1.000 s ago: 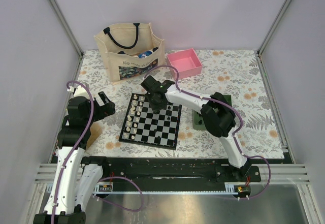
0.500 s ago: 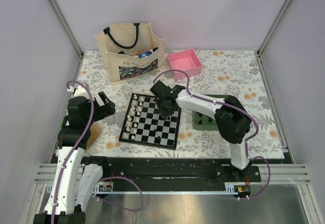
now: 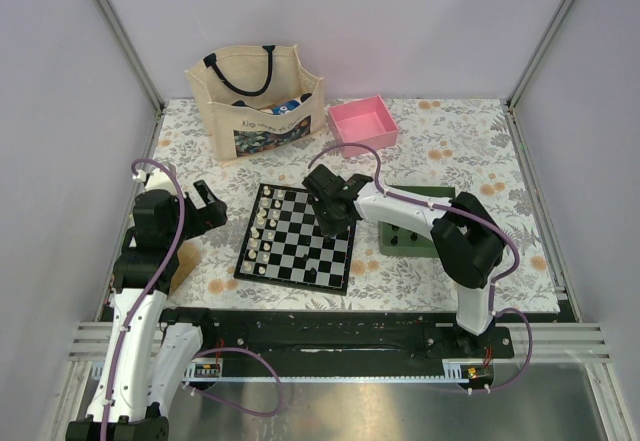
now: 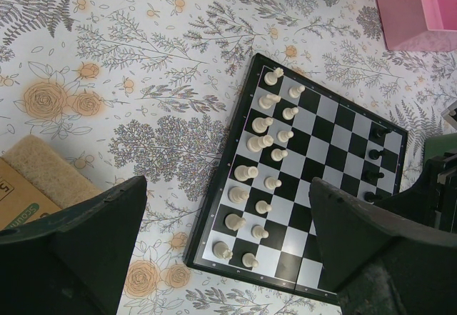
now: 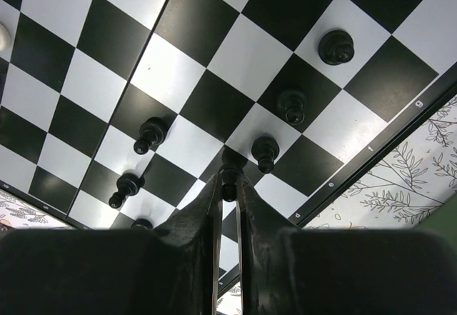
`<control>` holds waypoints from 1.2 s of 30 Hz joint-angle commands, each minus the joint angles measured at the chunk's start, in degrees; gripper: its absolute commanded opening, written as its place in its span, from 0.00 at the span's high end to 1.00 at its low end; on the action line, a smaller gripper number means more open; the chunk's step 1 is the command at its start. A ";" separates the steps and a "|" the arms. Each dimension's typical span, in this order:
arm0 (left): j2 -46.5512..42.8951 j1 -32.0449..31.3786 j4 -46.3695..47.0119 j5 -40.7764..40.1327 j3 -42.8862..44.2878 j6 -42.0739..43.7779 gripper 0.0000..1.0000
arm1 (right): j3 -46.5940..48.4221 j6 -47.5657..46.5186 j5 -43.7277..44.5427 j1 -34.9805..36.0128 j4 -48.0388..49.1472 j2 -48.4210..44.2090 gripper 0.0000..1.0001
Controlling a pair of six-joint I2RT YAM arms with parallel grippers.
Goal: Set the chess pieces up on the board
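Note:
The board point(image 3: 300, 256) lies at the table's middle, with cream-white chessmen in two columns on its left side point(image 4: 260, 143). Several black chess pieces point(image 5: 293, 105) stand along its right side point(image 4: 375, 154). My right gripper point(image 5: 228, 183) is shut on one black chess piece point(image 5: 229, 163), held low over a square by the board's right rim point(image 5: 178, 72), close beside a standing black piece point(image 5: 265, 151). In the top view it point(image 3: 333, 226) hangs over the board's right half. The left gripper point(image 4: 227, 186) point(image 3: 205, 206) stays open and holds nothing, raised left of the board.
A green tray point(image 3: 410, 226) lies just right of the board, partly under the right arm. A pink box point(image 3: 363, 123) and a beige tote bag point(image 3: 255, 101) stand at the back. A cardboard piece with a tan pad point(image 4: 36, 179) lies left of the board.
The right gripper has moved rightward and a little nearer across the board, carrying the black piece to the right-hand columns. The left arm has stayed still.

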 commanded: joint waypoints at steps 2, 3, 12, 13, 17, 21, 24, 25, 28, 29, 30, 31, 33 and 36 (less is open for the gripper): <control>-0.37 0.42 2.40 1.03 -0.15 -0.33 0.01 | 0.17 0.81 -1.42 -0.36 2.23 -1.41 0.82; -0.37 0.33 2.49 0.94 -0.24 -0.33 0.01 | 0.00 0.90 -1.51 -0.27 2.15 -1.32 0.82; -0.54 0.42 2.40 1.03 -0.24 -0.33 0.01 | -1.58 0.99 -1.07 -0.19 1.97 -2.03 0.81; -0.54 0.42 2.40 1.03 -0.15 -0.24 0.01 | -1.67 0.90 -0.72 -0.10 1.97 -1.94 0.80; -0.45 0.42 2.40 1.12 -0.24 -0.33 0.01 | -1.76 0.38 -0.45 -0.10 2.06 -1.76 0.79; -0.54 0.33 2.32 1.20 -0.24 -0.24 0.01 | -1.50 0.11 -0.45 -0.10 1.88 -1.50 0.72; -0.54 0.33 2.49 1.12 -0.24 -0.33 0.01 | -1.06 0.02 -0.98 -0.10 1.88 -1.50 0.67; -0.45 0.42 2.41 1.11 -0.24 -0.33 0.01 | -0.80 -0.07 -1.33 -0.10 1.71 -1.67 0.66; -0.54 0.42 2.49 1.12 -0.24 -0.33 0.01 | 0.43 -0.50 -1.95 -0.10 1.53 -2.55 0.62; -0.54 0.42 2.49 1.20 -0.15 -0.33 0.01 | 1.05 -0.77 -2.12 -0.10 1.27 -2.90 0.61; -0.54 0.42 2.41 1.12 -0.24 -0.33 0.01 | 1.57 -0.94 -2.30 -0.10 1.09 -3.17 0.61; -0.54 0.33 2.32 1.11 -0.24 -0.33 0.01 | 1.93 -0.77 -2.21 -0.10 1.09 -3.43 0.60; -0.45 0.42 2.32 1.20 -0.24 -0.33 0.01 | 2.89 -1.12 -2.56 -0.01 1.18 -3.52 0.60; -0.63 0.33 2.49 1.20 -0.24 -0.33 0.01 | 5.09 -1.21 -3.00 -0.01 0.74 -2.12 0.59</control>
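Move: The held black pawn's empty square is almost under the right hand, some 3 cm down and 1 cm back. The nearest set black pawn is about 3 cm ahead, the second pawn about 6 cm ahead. A first loose pawn stands roughly 5 cm left and 2 cm back, a second loose pawn 4 cm left and 5 cm back. From the idle left hand the square lies about 25 cm right, 2 cm ahead and 18 cm below. The right hand lowers the black pawn about 1 cm onto its square, opens, then starts rising. ##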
